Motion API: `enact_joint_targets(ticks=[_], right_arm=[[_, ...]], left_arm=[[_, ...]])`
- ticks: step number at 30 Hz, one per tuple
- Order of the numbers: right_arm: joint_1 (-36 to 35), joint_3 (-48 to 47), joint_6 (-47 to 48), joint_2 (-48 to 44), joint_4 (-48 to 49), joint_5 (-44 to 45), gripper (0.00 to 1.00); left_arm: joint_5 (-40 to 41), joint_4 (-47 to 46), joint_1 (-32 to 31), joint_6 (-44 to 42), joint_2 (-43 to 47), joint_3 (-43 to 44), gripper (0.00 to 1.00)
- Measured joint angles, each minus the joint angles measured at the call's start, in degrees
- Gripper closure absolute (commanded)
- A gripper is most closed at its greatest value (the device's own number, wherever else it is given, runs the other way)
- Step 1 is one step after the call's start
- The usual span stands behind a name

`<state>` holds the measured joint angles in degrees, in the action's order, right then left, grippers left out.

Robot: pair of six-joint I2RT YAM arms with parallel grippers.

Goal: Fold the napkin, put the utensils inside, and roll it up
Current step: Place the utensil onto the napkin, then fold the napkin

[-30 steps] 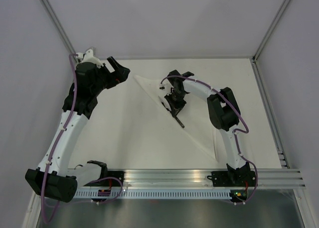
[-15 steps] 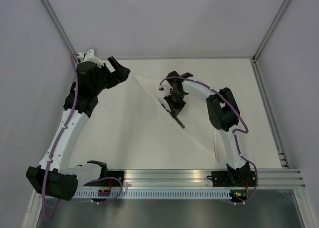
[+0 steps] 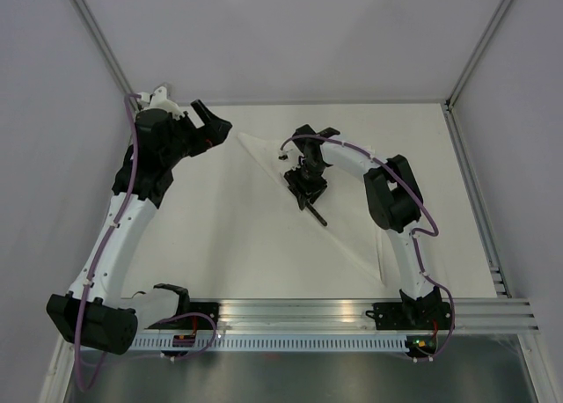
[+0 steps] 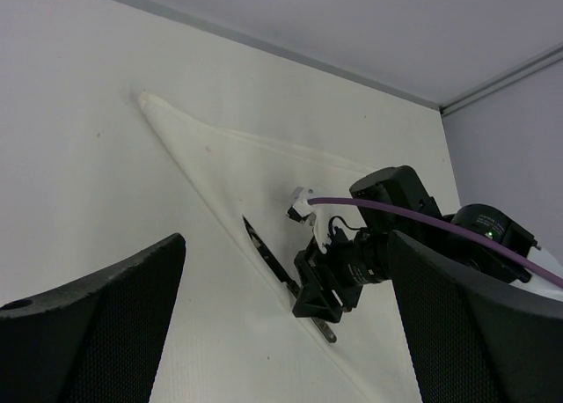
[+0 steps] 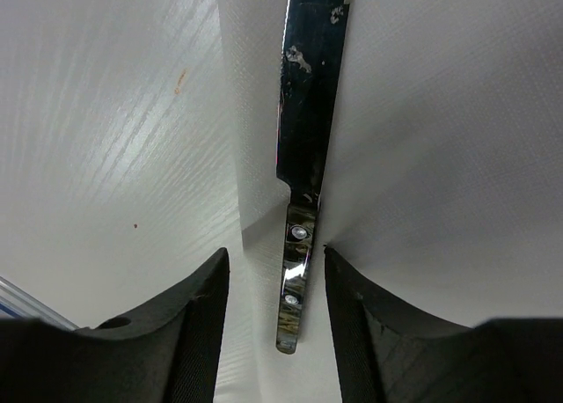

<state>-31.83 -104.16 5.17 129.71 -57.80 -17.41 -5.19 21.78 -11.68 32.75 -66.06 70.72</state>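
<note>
The napkin (image 3: pixel 347 227) lies flat as a white triangle, its long folded edge running from far left to near right. A slim knife (image 3: pixel 317 216) lies on it just inside that edge. In the right wrist view the knife (image 5: pixel 308 113) rests on the napkin (image 5: pixel 440 157), its handle between the parted fingers and touching neither. My right gripper (image 3: pixel 308 187) (image 5: pixel 274 333) is open and low over the handle. At the far left, beside the napkin's far corner, my left gripper (image 3: pixel 215 126) (image 4: pixel 286 333) is wide open and holds nothing. It looks over the napkin (image 4: pixel 237 157) and knife (image 4: pixel 264 249).
The pale table (image 3: pixel 229 236) is bounded by grey walls at the back and sides. A metal rail (image 3: pixel 308 311) carrying both arm bases runs along the near edge. The right arm's elbow (image 3: pixel 391 196) stands over the napkin's right part.
The right gripper's jaws have parted from the knife handle, leaving the knife lying on the napkin. The left arm has stayed still.
</note>
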Motion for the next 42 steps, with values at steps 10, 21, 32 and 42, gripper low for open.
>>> enact_joint_targets(ticks=[10, 21, 32, 42], right_arm=[[6.2, -3.6, -1.2, -5.4, 0.0, -4.1, 0.45], [33.4, 1.0, -5.4, -22.2, 6.6, -9.7, 0.46], [36.9, 7.5, -6.9, -23.9, 9.4, -11.3, 0.46], [37.0, 7.6, -7.0, -23.9, 10.7, -11.5, 0.46]], left_arm=[[-3.4, -6.6, -8.7, -4.0, -0.6, -2.8, 0.0], [7.1, -21.9, -38.3, -17.9, -4.9, -17.4, 0.04], [15.2, -32.2, -58.7, -30.1, -18.6, -21.6, 0.19], [17.3, -33.1, -67.8, -37.2, -35.0, -15.2, 0.23]])
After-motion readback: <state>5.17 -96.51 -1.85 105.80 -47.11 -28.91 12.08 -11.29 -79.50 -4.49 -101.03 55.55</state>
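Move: The left hand hangs high; the napkin's near right corner lies about 35 cm to its right, 25 cm back and 32 cm below. The knife is some 16 cm to its right, about level with it fore and aft, equally far below. The right hand is still low at the knife's handle, the knife's middle 2 cm ahead and 1 cm left. From it the napkin's far right corner is about 18 cm ahead and 19 cm right, the near right corner 22 cm back and 18 cm right. Sweeping first to its right, then also back and down, the left hand travels nearly 50 cm to hover close above the napkin's near right corner, swinging clockwise and narrowing its fingers somewhat. The right hand, fingers already parted, lifts off the knife and goes right, up and forward, nearly 30 cm in all, turning clockwise, and then waits high near the far right corner. ##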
